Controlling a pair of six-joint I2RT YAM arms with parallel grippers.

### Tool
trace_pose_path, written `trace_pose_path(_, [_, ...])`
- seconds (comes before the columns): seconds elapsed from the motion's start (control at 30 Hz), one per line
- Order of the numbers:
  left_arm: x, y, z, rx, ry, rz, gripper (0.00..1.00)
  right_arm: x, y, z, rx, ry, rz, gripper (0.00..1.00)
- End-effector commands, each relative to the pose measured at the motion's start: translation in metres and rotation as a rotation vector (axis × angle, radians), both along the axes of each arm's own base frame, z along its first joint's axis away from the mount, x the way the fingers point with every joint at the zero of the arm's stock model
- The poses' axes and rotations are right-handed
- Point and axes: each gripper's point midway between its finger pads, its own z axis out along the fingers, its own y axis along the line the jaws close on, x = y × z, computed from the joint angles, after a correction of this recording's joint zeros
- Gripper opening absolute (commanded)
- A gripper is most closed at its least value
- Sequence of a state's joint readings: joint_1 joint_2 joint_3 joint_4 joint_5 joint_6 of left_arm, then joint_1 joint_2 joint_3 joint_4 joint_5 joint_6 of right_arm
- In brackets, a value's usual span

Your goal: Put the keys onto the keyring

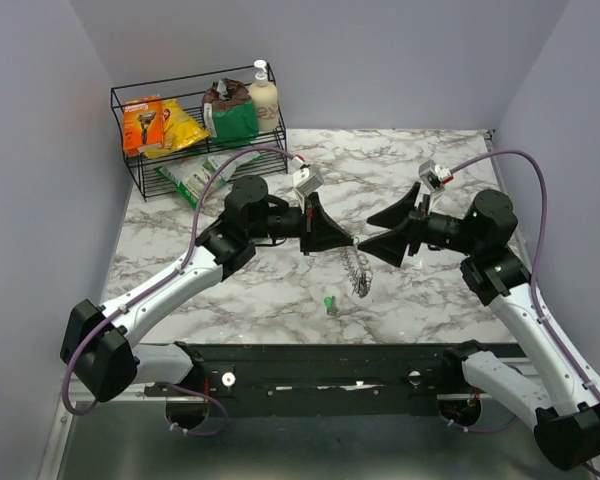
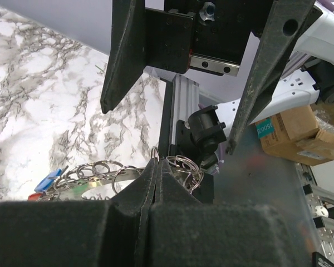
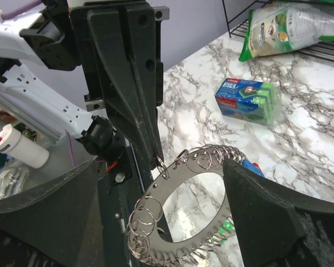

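The keyring (image 3: 172,219) is a large flat metal ring with many small split rings along its rim. My left gripper (image 2: 157,163) is shut on one small split ring at the rim and holds the keyring above the table; it also shows in the top view (image 1: 348,243). My right gripper (image 3: 161,183) is open, its jaws wide apart on either side of the keyring without touching it. Blue and red keys lie loose on the table beyond the keyring. A green-headed key (image 1: 330,303) lies loose on the marble table (image 1: 430,290).
A black wire rack (image 1: 195,130) with packets and a bottle stands at the back left. A green and blue packet (image 3: 247,100) lies on the marble in front of it. The table's black front rail (image 1: 310,375) runs between the arm bases.
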State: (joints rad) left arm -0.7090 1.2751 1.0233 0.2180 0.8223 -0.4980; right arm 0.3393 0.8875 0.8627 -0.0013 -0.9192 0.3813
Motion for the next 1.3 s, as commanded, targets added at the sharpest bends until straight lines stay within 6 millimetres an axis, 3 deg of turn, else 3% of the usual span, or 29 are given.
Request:
trace_pose_path(0.0, [-0.006,0.005,0.029,-0.100,-0.116,0.010,0.00,0.001,-0.003,0.009,0.024,-0.025,-0.042,1.00])
trace_pose_path(0.5, [-0.038,0.029,0.037,-0.211,-0.446,-0.047,0.00,-0.022,0.000,0.030,0.059,-0.071,0.068,1.00])
trace_pose_path(0.57, [-0.043,0.034,0.046,-0.247,-0.513,-0.039,0.00,-0.025,0.001,0.030,0.058,-0.076,0.090,1.00])
trace_pose_path(0.87, [-0.052,0.049,0.046,-0.278,-0.744,-0.001,0.00,-0.043,0.004,0.030,0.057,-0.103,0.217,1.00])
trace_pose_path(1.1, [-0.051,0.050,0.046,-0.272,-0.780,0.005,0.00,-0.052,0.005,0.032,0.049,-0.116,0.286,1.00])
trace_pose_path(1.27, [-0.050,0.047,0.047,-0.271,-0.758,-0.011,0.00,-0.050,0.019,0.036,0.011,-0.126,0.281,0.97])
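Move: From the left hand's shut fingers, which already pinch one ring, the keyring hangs with its middle about 6 cm below, roughly 2 back and 1 right. The green key lies on the table about level with the left hand and 4 cm to its left, some 27 below; the food box is about 22 ahead, 24 left. From the open right hand, the keyring is about 3 cm left, 3 back and 6 below. Drawing the keyring off from the right gripper, the left hand keeps its pinch and goes about 5 cm left and as far back while rising 3, rolling some 40 degrees about its fingers so its forward side comes up. The right hand stays wide open and empty, first rises, then mostly draws back about 4 cm, turning some 15 degrees counter-clockwise to face the keyring. ##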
